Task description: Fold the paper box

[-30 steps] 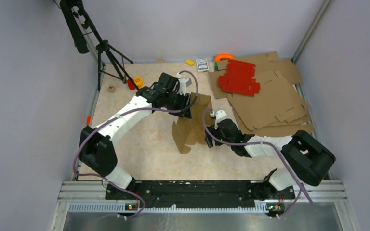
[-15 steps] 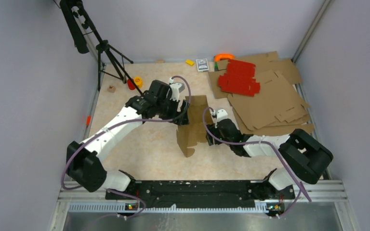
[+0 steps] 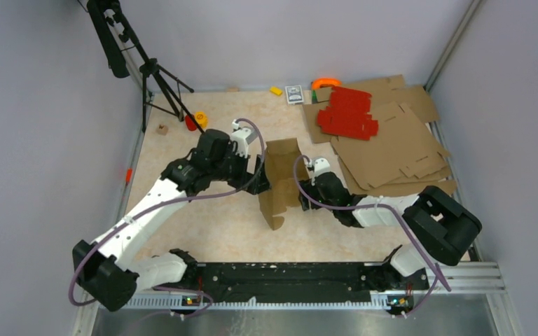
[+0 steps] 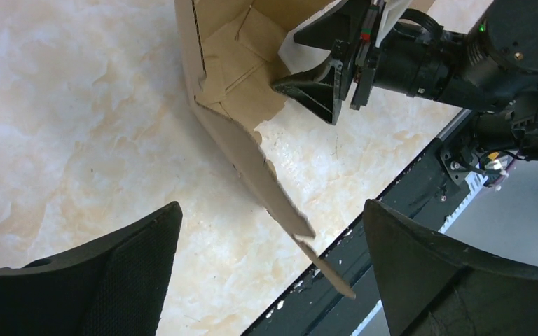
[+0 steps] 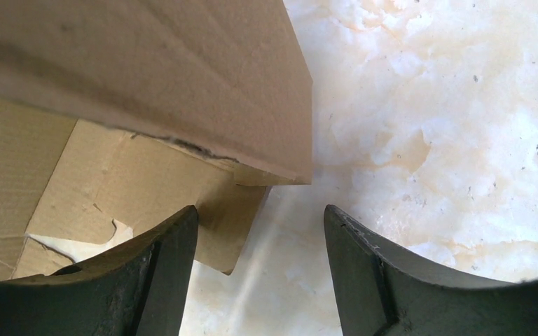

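Note:
The paper box [image 3: 280,178], plain brown and partly folded, stands on the tabletop between my two arms. My left gripper [image 3: 258,172] is just left of it, open wide. In the left wrist view the box [image 4: 231,91] lies ahead and its ragged flap edge runs down between the fingers [image 4: 112,273] without touching them. My right gripper [image 3: 307,185] is at the box's right side, also seen as the right gripper [image 4: 326,70] in the left wrist view. Its jaws are apart [image 5: 260,213], a box panel [image 5: 147,70] is just ahead, and a flap corner sits beside the left finger [image 5: 147,280].
Flat brown cardboard sheets [image 3: 392,147] with red sheets [image 3: 347,112] on top fill the back right. A tripod [image 3: 154,77] stands at the back left near a red and yellow object [image 3: 197,119] and a small block [image 3: 162,129]. The black rail [image 3: 287,276] edges the near side.
My left gripper has let go of the box's top left part, opened wide and drawn back to the left. The box stays standing. The right gripper's jaws have narrowed a little.

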Robot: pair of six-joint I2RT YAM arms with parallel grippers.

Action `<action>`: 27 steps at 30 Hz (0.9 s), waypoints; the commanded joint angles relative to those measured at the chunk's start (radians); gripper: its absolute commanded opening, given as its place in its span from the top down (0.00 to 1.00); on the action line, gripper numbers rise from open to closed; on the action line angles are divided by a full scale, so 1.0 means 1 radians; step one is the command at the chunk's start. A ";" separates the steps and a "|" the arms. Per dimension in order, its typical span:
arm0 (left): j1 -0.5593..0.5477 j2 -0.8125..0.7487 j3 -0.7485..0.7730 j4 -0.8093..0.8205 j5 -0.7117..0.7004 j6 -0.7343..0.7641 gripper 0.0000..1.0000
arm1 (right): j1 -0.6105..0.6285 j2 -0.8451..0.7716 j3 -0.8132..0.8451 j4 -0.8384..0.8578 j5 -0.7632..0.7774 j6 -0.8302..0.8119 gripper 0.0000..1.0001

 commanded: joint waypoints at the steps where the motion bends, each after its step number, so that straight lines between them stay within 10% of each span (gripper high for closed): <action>1: -0.011 -0.137 -0.066 0.011 -0.060 -0.052 0.01 | 0.010 0.046 0.011 -0.066 -0.035 0.003 0.35; 9: -0.294 -0.367 -0.302 0.190 -0.428 -0.305 0.01 | 0.011 0.059 0.015 -0.064 -0.049 0.010 0.35; 20: -0.535 -0.149 -0.287 0.255 -0.848 -0.378 0.03 | 0.011 0.059 0.016 -0.068 -0.054 0.011 0.35; 27: -0.534 -0.125 -0.297 0.269 -0.930 -0.386 0.41 | 0.008 0.033 0.014 -0.068 -0.048 -0.008 0.35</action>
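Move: The open left hand hangs over the paper box's left wall; that wall's near flap lies about 4 cm back, 2 cm right and 10 cm below. From there the box floor is some 6 cm ahead, 6 cm right and 19 cm below, the far wall about 12 cm ahead, 5 cm right and 13 cm below. From the right hand, the near flap is roughly 4 cm back, 9 cm left and 7 cm above. The left hand backs about 7 cm, sinks some 6, then edges forward, fingers starting to close astride the near flap. ##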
